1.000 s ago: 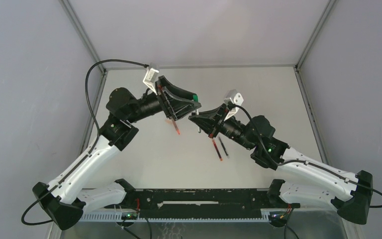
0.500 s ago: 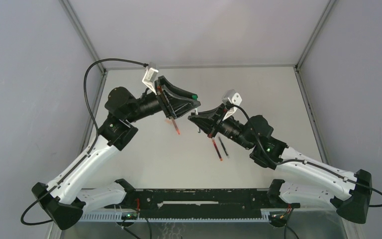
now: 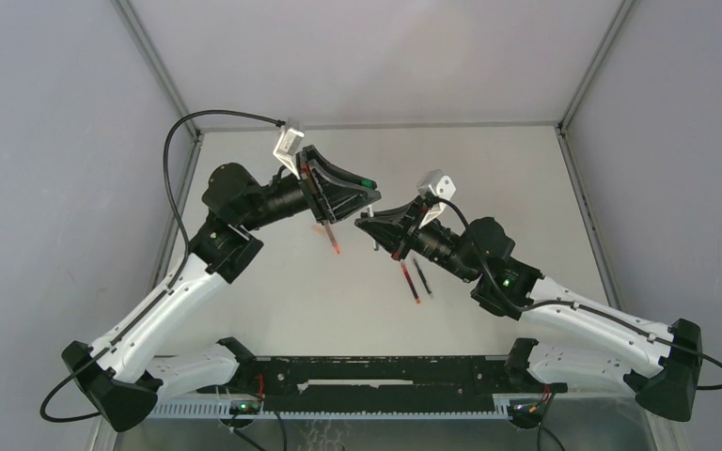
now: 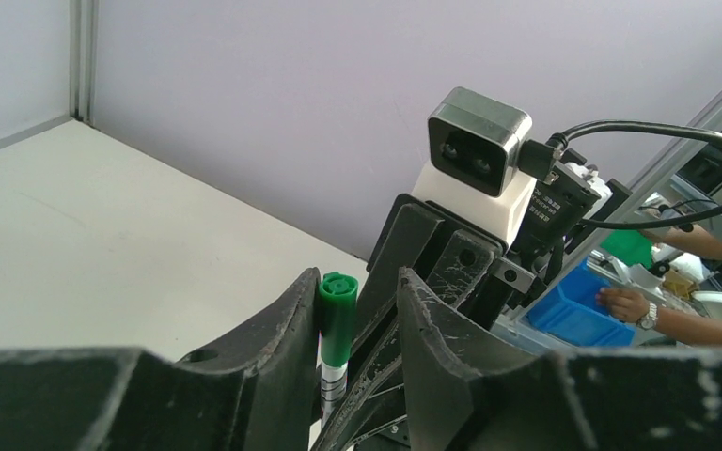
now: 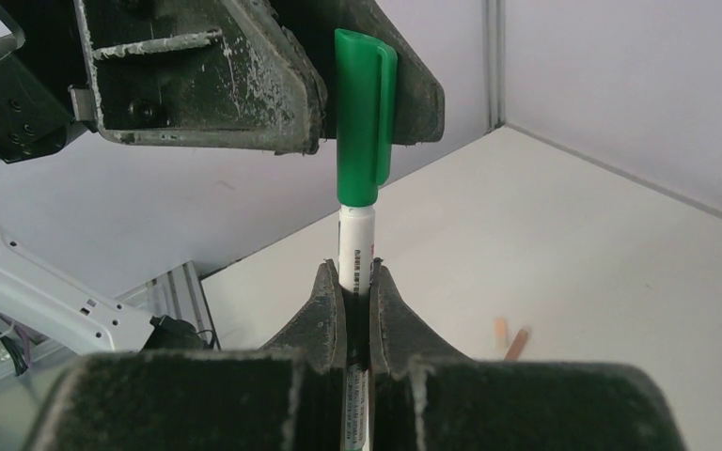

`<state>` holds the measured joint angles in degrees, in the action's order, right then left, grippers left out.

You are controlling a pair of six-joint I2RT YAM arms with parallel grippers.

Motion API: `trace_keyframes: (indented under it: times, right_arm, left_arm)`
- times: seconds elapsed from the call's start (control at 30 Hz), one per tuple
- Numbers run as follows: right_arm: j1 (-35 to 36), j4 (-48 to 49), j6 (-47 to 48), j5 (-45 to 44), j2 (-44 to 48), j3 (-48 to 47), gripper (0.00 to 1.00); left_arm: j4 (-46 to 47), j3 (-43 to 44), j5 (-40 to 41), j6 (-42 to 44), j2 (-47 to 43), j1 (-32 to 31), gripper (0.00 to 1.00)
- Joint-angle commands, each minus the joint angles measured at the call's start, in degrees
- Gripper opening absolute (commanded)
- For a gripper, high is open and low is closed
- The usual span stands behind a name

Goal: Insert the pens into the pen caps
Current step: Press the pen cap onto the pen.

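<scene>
My right gripper is shut on the pale barrel of the green pen, which points up toward the left gripper. A green pen cap sits over the pen's tip. My left gripper stands open around that cap: the cap lies against one finger and a gap shows to the other. From above, both grippers meet over the table's middle, left gripper above right gripper. Two red pens and a black pen lie on the table.
Two small blurred orange-brown pieces lie on the white table beyond the right gripper. Grey walls close in the table at the back and sides. The right arm's wrist camera sits close in front of the left gripper.
The left gripper's jaws have narrowed around the green cap. Both arms have hardly shifted and the pens on the table have not moved.
</scene>
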<state>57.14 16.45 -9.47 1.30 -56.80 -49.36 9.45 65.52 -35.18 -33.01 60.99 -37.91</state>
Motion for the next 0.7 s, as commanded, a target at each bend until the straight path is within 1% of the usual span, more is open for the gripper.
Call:
trace_keyframes:
  times: [0.0, 0.1, 0.23, 0.33, 0.47, 0.67]
  right_arm:
    - [0.29, 1.22, 1.01, -1.2, 0.75, -2.93, 0.0]
    - [0.25, 1.05, 1.13, -1.3, 1.01, -2.93, 0.0]
    - [0.3, 0.79, 1.13, -1.3, 1.07, -2.93, 0.0]
    - [0.29, 0.78, 1.13, -1.3, 1.18, -2.93, 0.0]
    - [0.25, 0.86, 0.99, -3.69, 1.37, -2.88, 0.0]
    - [-0.03, 1.3, 1.92, -5.8, 1.77, -2.89, 0.0]
  left_arm:
    - [1.14, 3.92, -1.3, 0.31, 0.09, -0.5, 0.4]
    - [1.09, 3.83, -1.31, 0.43, 0.05, -0.59, 0.37]
    - [1.09, 3.83, -1.21, 0.49, 0.07, -0.59, 0.27]
    - [1.09, 4.07, -1.32, 0.41, 0.26, -0.6, 0.18]
    - [0.73, 4.71, -1.24, 0.17, 0.59, -0.65, 0.01]
    - [-1.58, 6.44, -0.46, -0.1, 1.52, -0.71, 0.0]
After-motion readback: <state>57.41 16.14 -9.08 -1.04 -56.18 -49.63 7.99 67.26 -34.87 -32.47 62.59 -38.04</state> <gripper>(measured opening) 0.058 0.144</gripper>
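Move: The green cap sits on top of the upright pen, between the left hand's open fingers and about level with them, some 1 cm forward of midway. From the right hand, which holds the pen's barrel, the cap is about 6 cm straight up. On the table, roughly 43 cm below the left hand, the orange pen lies about 18 cm ahead and 9 cm left, the red pen 6 cm ahead and 11 cm right, the black pen 7 cm ahead and 15 cm right. The green cap gets pinched: the left fingers, standing loosely open around it, close from both sides onto its upper part, while the left hand itself shifts less than 1 cm, forward and a little to its right, with hardly any turn. The right hand keeps its grip on the pen's barrel and eases about half a centimetre to its right and up. ##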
